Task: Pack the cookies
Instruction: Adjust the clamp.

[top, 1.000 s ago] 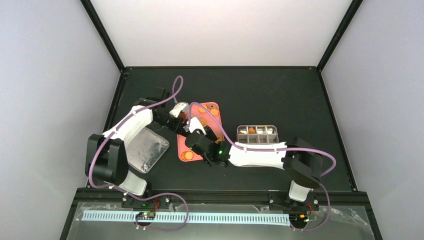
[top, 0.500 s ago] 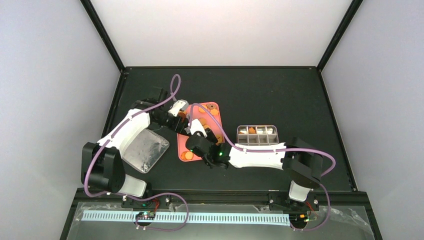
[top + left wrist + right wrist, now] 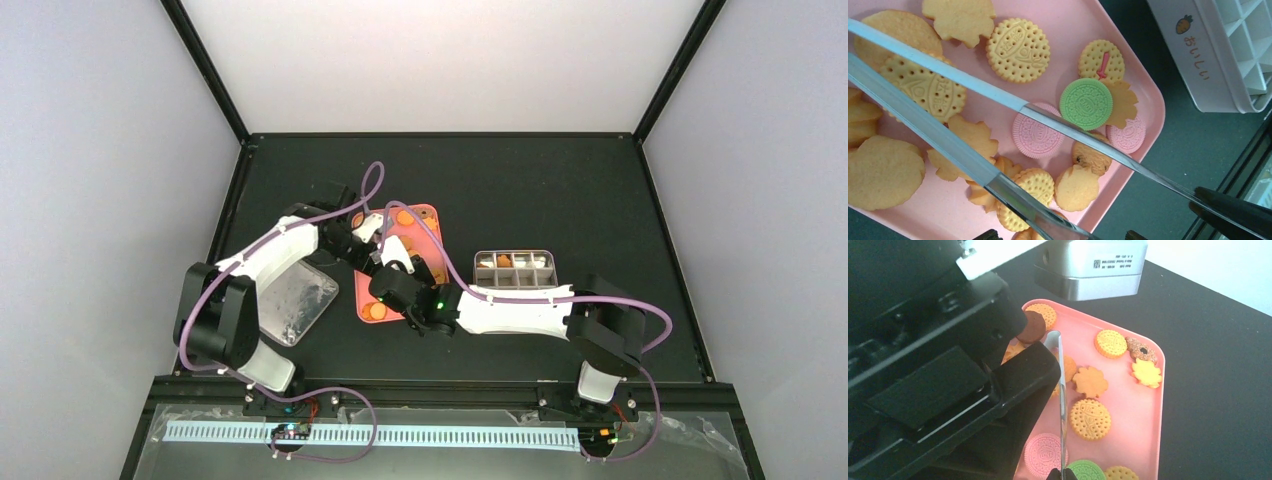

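Observation:
Cookies lie loose on the pink tray: yellow and tan ones, two pink ones and a green one. Both arms meet over this tray. My right gripper is shut on the edge of one blade of the metal tongs. In the left wrist view both tong blades run across the cookies. My left gripper stands open astride the nearer blade, with gaps on both sides. A dark brown cookie shows beside the left gripper's body.
A white compartment box stands right of the tray, with orange cookies in some cells; its wall shows in the left wrist view. A clear lid lies left of the tray, under the left arm.
My left arm has shifted only slightly right over the tray, and its jaws have narrowed around the tongs. The right arm has hardly moved.

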Robot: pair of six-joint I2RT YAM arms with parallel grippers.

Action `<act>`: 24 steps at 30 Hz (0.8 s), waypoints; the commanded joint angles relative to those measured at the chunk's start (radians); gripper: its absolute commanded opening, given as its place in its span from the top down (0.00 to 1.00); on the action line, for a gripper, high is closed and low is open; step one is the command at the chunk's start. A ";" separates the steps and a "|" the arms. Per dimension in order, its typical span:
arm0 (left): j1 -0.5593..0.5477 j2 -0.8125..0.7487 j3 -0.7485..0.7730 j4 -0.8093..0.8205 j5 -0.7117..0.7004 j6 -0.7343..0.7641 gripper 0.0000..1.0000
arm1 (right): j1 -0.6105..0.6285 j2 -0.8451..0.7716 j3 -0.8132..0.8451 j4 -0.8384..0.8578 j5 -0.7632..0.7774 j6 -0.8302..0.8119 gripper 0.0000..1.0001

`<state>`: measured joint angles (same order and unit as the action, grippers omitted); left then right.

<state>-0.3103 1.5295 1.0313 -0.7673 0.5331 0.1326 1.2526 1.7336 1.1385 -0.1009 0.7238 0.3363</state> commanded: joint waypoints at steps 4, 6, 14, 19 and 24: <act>-0.011 0.035 0.017 0.019 -0.028 -0.023 0.44 | 0.008 -0.023 0.003 0.017 0.034 0.039 0.99; -0.012 0.046 0.021 0.011 -0.015 -0.023 0.49 | 0.009 -0.029 -0.007 0.023 0.038 0.041 0.99; -0.013 0.056 0.024 0.004 -0.028 -0.026 0.83 | 0.009 -0.052 -0.043 0.036 0.052 0.046 0.99; -0.013 0.050 0.037 -0.003 -0.034 -0.025 0.87 | 0.010 -0.080 -0.085 0.071 0.063 0.033 0.99; -0.012 0.047 0.087 -0.033 -0.049 -0.012 0.93 | 0.009 -0.107 -0.141 0.098 0.070 0.027 0.99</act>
<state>-0.3164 1.5837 1.0458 -0.7719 0.4858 0.0853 1.2575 1.6691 1.0405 -0.0536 0.7521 0.3565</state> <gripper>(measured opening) 0.141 0.011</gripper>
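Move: The tongs' free left leg runs between the left hand's open fingers, some 1 cm below the point between them. The leg the right hand already grips is about 6 cm to the left hand's right, 3 cm back and perhaps 3 cm higher. On the tray 8 cm beneath the left hand, the pink cookie lies about 3 cm ahead and 3 cm right, the green one 2 cm ahead and 8 cm right. From the right hand, the free leg is about 3 cm ahead, 6 cm left and 5 cm lower. The left hand sinks nearly 2 cm over the cookies while its fingers close from about two-thirds open to nearly shut, pinching the tongs' left leg just above its slotted head, then stays there with hardly any turn. The right hand, still shut on the other leg, waits until the left fingers are nearly closed and then draws about 2 cm to the right, away from the left hand. ##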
